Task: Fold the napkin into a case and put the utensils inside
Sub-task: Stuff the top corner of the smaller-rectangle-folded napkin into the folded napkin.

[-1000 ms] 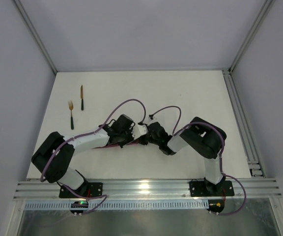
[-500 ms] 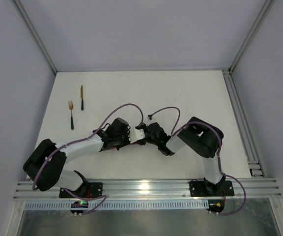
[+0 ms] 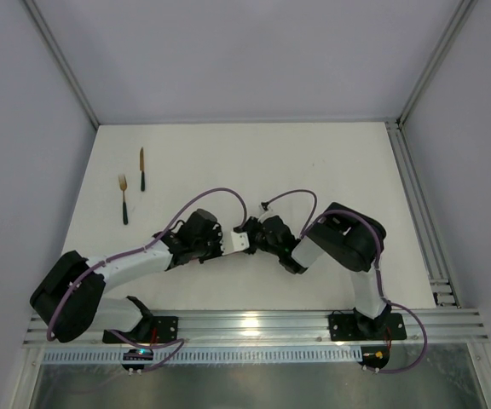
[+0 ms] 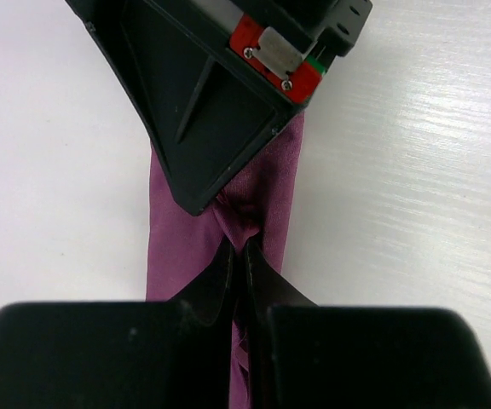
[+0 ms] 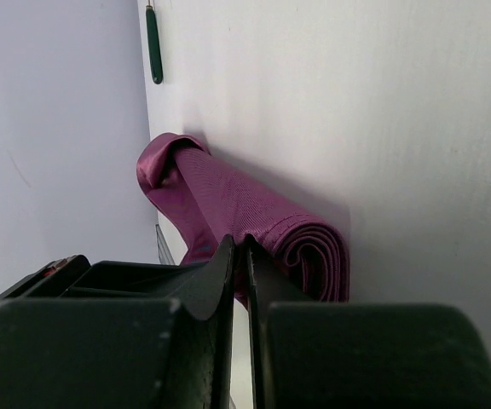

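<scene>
The magenta napkin [image 4: 271, 183] lies on the white table as a narrow folded strip. My left gripper [image 4: 239, 247] is shut on a pinched ridge of cloth in its middle. Right in front of it the black finger [image 4: 220, 111] of my right gripper presses at the same spot. In the right wrist view the napkin [image 5: 254, 213] shows as a layered roll, and my right gripper [image 5: 245, 243] is shut on its hemmed edge. From above the two grippers meet tip to tip, left [image 3: 222, 244] and right [image 3: 233, 242], hiding the cloth. The gold fork [image 3: 124, 198] and knife [image 3: 142, 169] lie apart at the far left.
The white table [image 3: 314, 162] is walled on the left, back and right, with an aluminium rail [image 3: 416, 213] along the right edge. Purple cables [image 3: 220, 192] arch over both wrists. A dark utensil handle [image 5: 153, 34] shows at the top of the right wrist view.
The left gripper has shifted a little left and toward the near edge. The left arm's elbow has swung down and to the left. The utensils have not moved.
</scene>
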Available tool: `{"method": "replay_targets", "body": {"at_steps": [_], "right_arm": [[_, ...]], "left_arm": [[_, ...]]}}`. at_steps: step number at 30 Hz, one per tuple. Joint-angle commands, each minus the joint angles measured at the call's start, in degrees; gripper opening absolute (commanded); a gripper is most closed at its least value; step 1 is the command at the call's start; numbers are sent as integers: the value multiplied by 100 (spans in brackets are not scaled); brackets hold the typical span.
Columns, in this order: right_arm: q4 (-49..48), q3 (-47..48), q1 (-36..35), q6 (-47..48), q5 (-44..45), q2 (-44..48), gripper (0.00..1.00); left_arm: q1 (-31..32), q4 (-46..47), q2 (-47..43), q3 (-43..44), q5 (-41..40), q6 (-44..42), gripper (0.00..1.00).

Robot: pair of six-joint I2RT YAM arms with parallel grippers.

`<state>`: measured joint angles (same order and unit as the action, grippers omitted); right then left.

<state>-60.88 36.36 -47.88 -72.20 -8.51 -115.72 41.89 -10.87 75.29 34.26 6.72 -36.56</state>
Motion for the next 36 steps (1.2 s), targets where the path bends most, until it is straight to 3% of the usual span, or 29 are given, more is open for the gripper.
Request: {"method": "replay_targets", "body": {"at_steps": [1, 3, 7, 9, 21, 26, 30, 36], "right_arm": [[58, -103, 314, 206, 676, 260, 4], [260, -50, 323, 373, 658, 383, 6], [937, 90, 323, 707, 526, 612, 29], [1052, 56, 323, 865, 395, 795, 34], [2167, -77, 270, 1121, -36, 1755, 41], [2011, 73, 209, 823, -352, 1458, 41], [1230, 90, 147, 252, -554, 1018, 41], [1167, 328, 15, 49, -660, 622, 41]], "left_arm": [[39, -222, -85, -121, 330, -159, 0], [47, -231, -67, -113, 269, -202, 0], [39, -161, -84, -95, 216, -212, 0], [39, -108, -67, -51, 207, -194, 0], [39, 138, -84, -7, 31, -80, 0], [39, 208, -119, -25, 5, -54, 0], [39, 252, -128, -25, 13, -10, 1], [39, 340, -32, -42, -65, -18, 2]]}}
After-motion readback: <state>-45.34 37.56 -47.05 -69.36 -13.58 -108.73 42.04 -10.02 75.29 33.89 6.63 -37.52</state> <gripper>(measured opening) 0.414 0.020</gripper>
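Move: Right at the right hand's shut fingertips is the napkin's top corner, level with them and about 1 cm lower. The folded napkin's open end, with its rolled-looking layers, sits about 1 cm ahead of them and 1 cm to their right, some 2 cm lower; its middle is roughly 10 cm to their left, about 1 cm nearer and 2 cm lower. From the left hand, shut on the napkin beside this spot, the corner lies about 3 cm to the right and 1 cm ahead. Backing the right fingertips out of the corner, the right hand slides about 3.5 cm right, slightly forward at first, and rises some 3 cm while its fingers part to nearly half open. It then returns about 3 cm left, sinking and drawing back as much, so the open fingers come down around the flap at the open end. The left hand stays in place, still pinching the napkin. ##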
